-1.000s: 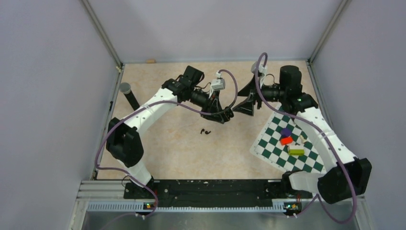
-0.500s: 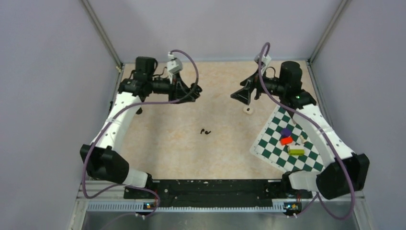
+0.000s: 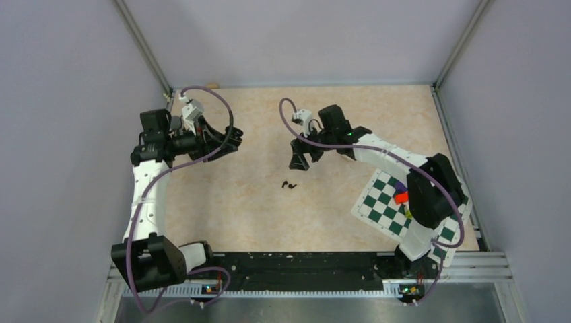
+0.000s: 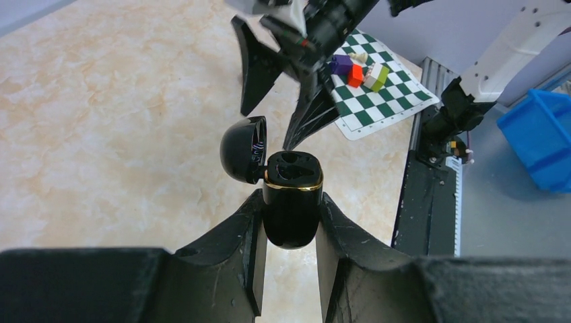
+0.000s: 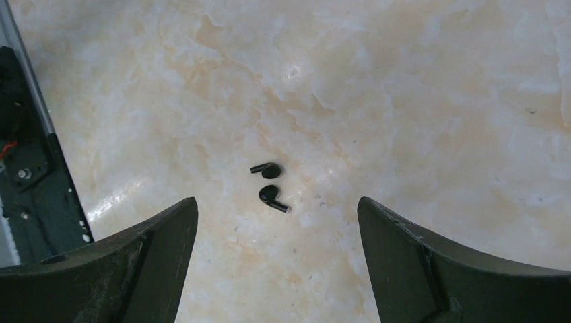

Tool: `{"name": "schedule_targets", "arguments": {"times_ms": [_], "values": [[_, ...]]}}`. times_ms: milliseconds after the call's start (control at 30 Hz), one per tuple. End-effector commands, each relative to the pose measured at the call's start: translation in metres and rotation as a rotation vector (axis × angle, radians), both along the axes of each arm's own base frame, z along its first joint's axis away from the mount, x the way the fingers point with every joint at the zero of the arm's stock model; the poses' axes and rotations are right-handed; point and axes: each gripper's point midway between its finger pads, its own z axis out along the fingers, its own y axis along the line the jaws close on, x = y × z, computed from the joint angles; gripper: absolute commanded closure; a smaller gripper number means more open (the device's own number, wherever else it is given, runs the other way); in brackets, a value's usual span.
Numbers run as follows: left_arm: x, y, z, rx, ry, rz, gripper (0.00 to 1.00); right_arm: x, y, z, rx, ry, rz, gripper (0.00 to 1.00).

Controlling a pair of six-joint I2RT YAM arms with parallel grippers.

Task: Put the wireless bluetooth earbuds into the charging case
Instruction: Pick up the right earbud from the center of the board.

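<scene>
The charging case is glossy black with a gold rim. It stands upright between the fingers of my left gripper, which is shut on it. Its lid is swung open to the left and both sockets show. In the top view that gripper hovers over the table's left rear. The two black earbuds lie side by side mid-table, one just beyond the other. My right gripper hangs open above them, a finger on each side, and stands just behind them in the top view.
A green-and-white checkerboard mat with coloured blocks, one red, lies at the right, partly under the right arm. Purple walls close in three sides. A black rail runs along the near edge. A blue bin sits off the table.
My left arm swung from the table's middle to the left rear, carrying the case. My right arm swung from the right rear to the middle, over the earbuds. The earbuds have not moved.
</scene>
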Motion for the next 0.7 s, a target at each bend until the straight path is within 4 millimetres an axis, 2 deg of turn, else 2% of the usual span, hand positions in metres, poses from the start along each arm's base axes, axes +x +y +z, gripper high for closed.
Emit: {"name": "schedule_targets", "arguments": {"times_ms": [0, 100, 233, 433, 667], "values": [[-0.01, -0.002, 0.02, -0.066, -0.073, -0.08, 1.0, 0.01, 0.025, -0.016, -0.061, -0.113, 0.118, 0.19], [-0.01, -0.002, 0.017, -0.061, -0.071, -0.079, 1.0, 0.004, 0.037, -0.04, -0.061, -0.012, 0.152, 0.29], [-0.011, -0.002, 0.013, -0.055, -0.076, -0.079, 1.0, -0.011, 0.045, -0.066, -0.082, 0.118, 0.191, 0.33], [-0.013, -0.004, 0.014, -0.066, -0.073, -0.091, 1.0, -0.021, 0.051, -0.084, -0.144, 0.022, 0.231, 0.33], [-0.014, -0.004, 0.014, -0.072, -0.069, -0.096, 1.0, -0.01, 0.054, -0.102, -0.192, -0.057, 0.188, 0.42]]}}
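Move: The right hand, empty and wide open, has the right black earbud some 14 cm below it, about 6 cm to its left and 3 cm back. The other black earbud lies about 2 cm farther left of that one; the white case stands some 12 cm right of the hand and 6 cm ahead, on the table. From the left hand, which keeps the open black case, the right earbud lies about 17 cm right, 3 cm back and 29 cm below. The right hand sinks about 10 cm towards the earbuds, drifting 5 cm left, fingers narrowing by a third. ##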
